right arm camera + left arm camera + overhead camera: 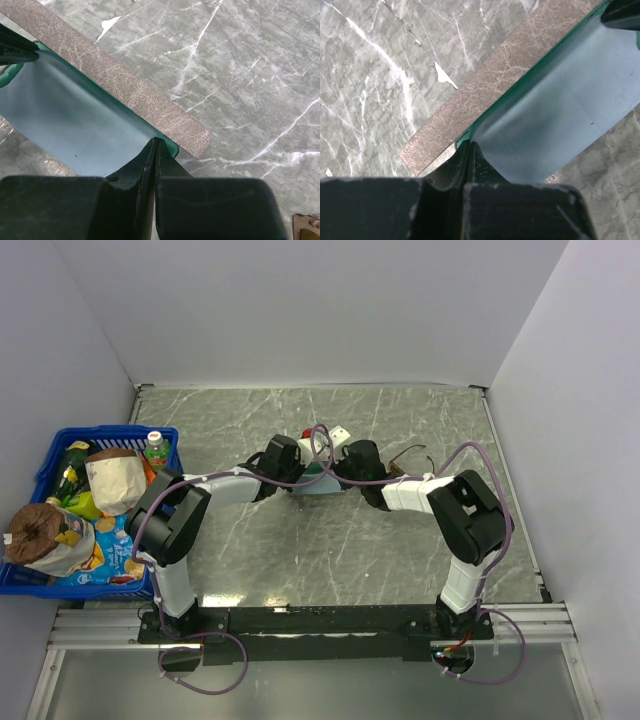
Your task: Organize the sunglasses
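Observation:
The sunglasses (412,457), thin brown frame, lie on the marble to the right of both grippers; a corner of them shows low in the right wrist view (306,229). My left gripper (468,145) is shut on one corner of the light blue cloth (555,115). My right gripper (156,141) is shut on the opposite corner of the cloth (75,120). The cloth is stretched between them over the open grey-brown case (485,95) (135,95), whose teal lining shows along the cloth's edge. In the top view both grippers meet at mid-table (318,478).
A blue basket (45,455) full of groceries stands at the left edge. White walls close in the table at the back and sides.

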Tool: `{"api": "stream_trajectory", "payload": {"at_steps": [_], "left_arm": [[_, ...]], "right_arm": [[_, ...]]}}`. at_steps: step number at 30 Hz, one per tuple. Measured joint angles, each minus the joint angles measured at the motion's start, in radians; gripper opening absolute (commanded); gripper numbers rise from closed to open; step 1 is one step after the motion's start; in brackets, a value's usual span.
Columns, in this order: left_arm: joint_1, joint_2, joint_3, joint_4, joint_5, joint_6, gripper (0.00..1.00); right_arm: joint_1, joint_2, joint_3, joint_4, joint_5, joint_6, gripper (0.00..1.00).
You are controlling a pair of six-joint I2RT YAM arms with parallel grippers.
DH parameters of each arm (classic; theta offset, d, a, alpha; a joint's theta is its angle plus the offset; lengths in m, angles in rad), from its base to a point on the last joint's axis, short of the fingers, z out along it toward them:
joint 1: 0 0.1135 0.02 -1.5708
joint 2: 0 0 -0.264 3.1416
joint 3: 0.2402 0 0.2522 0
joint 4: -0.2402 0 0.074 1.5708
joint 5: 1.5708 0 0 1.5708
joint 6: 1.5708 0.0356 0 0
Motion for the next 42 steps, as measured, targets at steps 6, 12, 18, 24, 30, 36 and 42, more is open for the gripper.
{"api": "stream_trajectory", "payload": {"at_steps": [6,12,18,24,30,36,42], "left_arm": [[-0.003,0.000,0.000,0.000,-0.019,0.000,0.01],[-0.004,0.000,0.000,0.001,-0.022,-0.001,0.04],[-0.005,0.000,0.000,0.000,-0.028,-0.002,0.11],[-0.005,0.000,0.000,0.001,-0.029,-0.003,0.19],[-0.005,0.000,0.000,0.001,-0.032,-0.003,0.42],[-0.005,0.000,-0.001,0.000,-0.042,-0.001,0.65],[-0.006,0.000,-0.005,0.000,-0.047,0.000,0.69]], "right_arm": [[0.004,0.000,0.000,0.000,0.017,0.000,0.02],[0.009,0.000,0.003,0.000,0.029,-0.001,0.09],[0.016,0.002,0.012,-0.010,0.034,-0.006,0.23],[0.021,0.004,0.021,-0.016,0.035,-0.009,0.24],[0.022,0.004,0.021,-0.019,0.037,-0.009,0.25],[0.022,0.004,0.021,-0.020,0.037,-0.013,0.25],[0.022,0.002,0.021,-0.033,0.035,-0.022,0.28]]}}
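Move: Both hands already hold the cloth's far corners down in the open case. The case's middle lies about 6 cm right of the left hand and 2 cm back, and about 5 cm left of the right hand and 2 cm back, just below both. The brown lid stands along the far side, its middle about 2 cm ahead of either hand. The sunglasses lie some 17 cm to the right hand's right and 3 cm ahead. Both hands stay within 1 cm and open, left about two-thirds, right a quarter, letting go of the cloth's corners. ##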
